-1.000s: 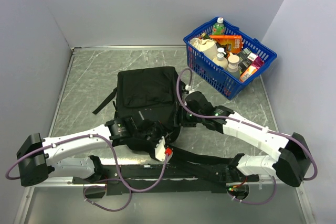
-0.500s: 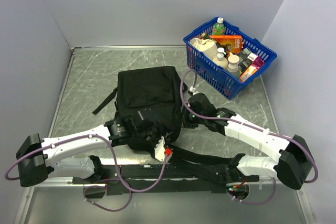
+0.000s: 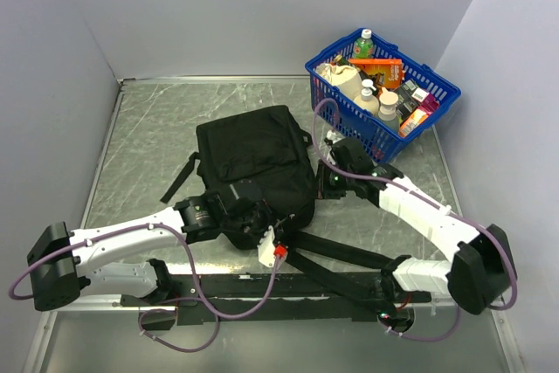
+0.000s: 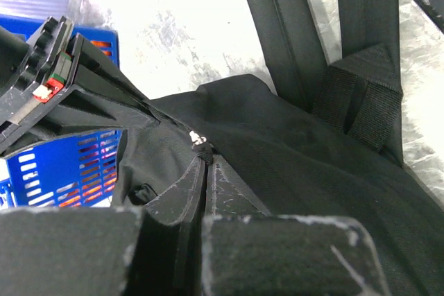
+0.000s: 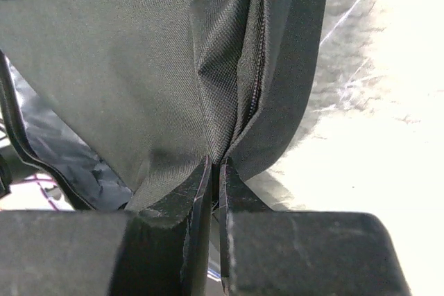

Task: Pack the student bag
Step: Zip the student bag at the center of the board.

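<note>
The student bag (image 3: 253, 159), a soft black backpack, lies flat at mid-table, its long straps (image 3: 341, 255) trailing toward the arm bases. My left gripper (image 3: 258, 216) is at the bag's near edge. In the left wrist view its jaws (image 4: 205, 161) are shut on the bag's zipper pull (image 4: 200, 141). My right gripper (image 3: 325, 185) is at the bag's right side. The right wrist view shows it (image 5: 216, 164) shut on a fold of the bag's fabric (image 5: 139, 67) beside the zipper seam.
A blue mesh basket (image 3: 437, 93) full of bottles and boxes stands at the back right, close behind the right arm, and also shows in the left wrist view (image 4: 62, 164). One loose strap (image 3: 175, 176) lies left of the bag. Walls enclose the table.
The right gripper has shut on the bag's right edge and moved right and back. The bag has turned and shifted with it, and the straps have drawn out. The left gripper stays shut.
</note>
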`<state>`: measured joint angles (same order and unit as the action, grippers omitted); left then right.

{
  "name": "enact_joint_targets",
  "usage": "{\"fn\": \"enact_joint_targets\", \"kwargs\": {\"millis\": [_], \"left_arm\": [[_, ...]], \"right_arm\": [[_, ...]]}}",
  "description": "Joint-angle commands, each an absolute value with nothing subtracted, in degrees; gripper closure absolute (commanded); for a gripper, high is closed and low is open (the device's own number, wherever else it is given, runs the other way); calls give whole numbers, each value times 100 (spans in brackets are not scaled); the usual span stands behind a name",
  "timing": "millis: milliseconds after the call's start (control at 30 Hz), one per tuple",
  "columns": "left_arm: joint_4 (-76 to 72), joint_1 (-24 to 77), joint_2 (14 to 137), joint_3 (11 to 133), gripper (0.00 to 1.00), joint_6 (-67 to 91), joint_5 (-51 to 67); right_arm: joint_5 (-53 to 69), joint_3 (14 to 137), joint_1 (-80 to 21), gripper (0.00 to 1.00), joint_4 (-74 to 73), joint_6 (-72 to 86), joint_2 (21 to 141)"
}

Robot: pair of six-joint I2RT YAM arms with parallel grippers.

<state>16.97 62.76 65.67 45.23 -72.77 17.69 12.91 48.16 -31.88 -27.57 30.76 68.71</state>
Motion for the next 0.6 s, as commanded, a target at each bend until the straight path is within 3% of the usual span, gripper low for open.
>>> {"fn": "enact_joint_targets", "kwargs": {"millis": [0,200,233,300,367,400,567], "left_arm": [[1819,6346,6495,4693,99,-7181,2180],[1872,6346,6372,4623,99,-7119,2188],[1855,6346,6346,4614,99,-7110,2180],[1820,6346,6320,4553,99,-7110,2153],[1697,6346,6310,4474,99,-7110,2136],[1661,6346,6311,4448,99,-7128,2127],[1415,6354,6319,4351,99,-7119,2136]], "right_arm": [[440,5351,-2725,95,-2610,2268,7347],[228,5975,-2540,90,-2768,1995,7752],[281,5994,-2540,66,-2786,2039,7726],[439,5846,-2549,56,-2733,2153,7480],[729,5687,-2584,34,-2707,2433,7104],[799,5460,-2627,1,-2629,2556,6945],[685,4993,-3295,0,-2804,3339,6390]]}}
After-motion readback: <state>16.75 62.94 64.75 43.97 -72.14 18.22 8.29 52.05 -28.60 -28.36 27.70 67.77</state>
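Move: The right hand already pinches the student bag's zip edge on its right side. The bag's far right corner lies about 15 cm ahead and 5 cm left of this hand, a little lower; the bag's middle is roughly 17 cm left and 2 cm ahead. The blue basket's middle is some 23 cm ahead and 17 cm right. From the left hand, shut on the bag's near edge, that far corner is about 25 cm ahead and 5 cm right. Still pinching the zip edge, the right hand tugs forward about 2 cm towards the bag's far right corner, then spreads its fingers wide and lets go. It springs some 3 cm farther forward and about 2 cm right, then rises and eases slightly back. The left hand keeps its hold on the near edge, almost still. ##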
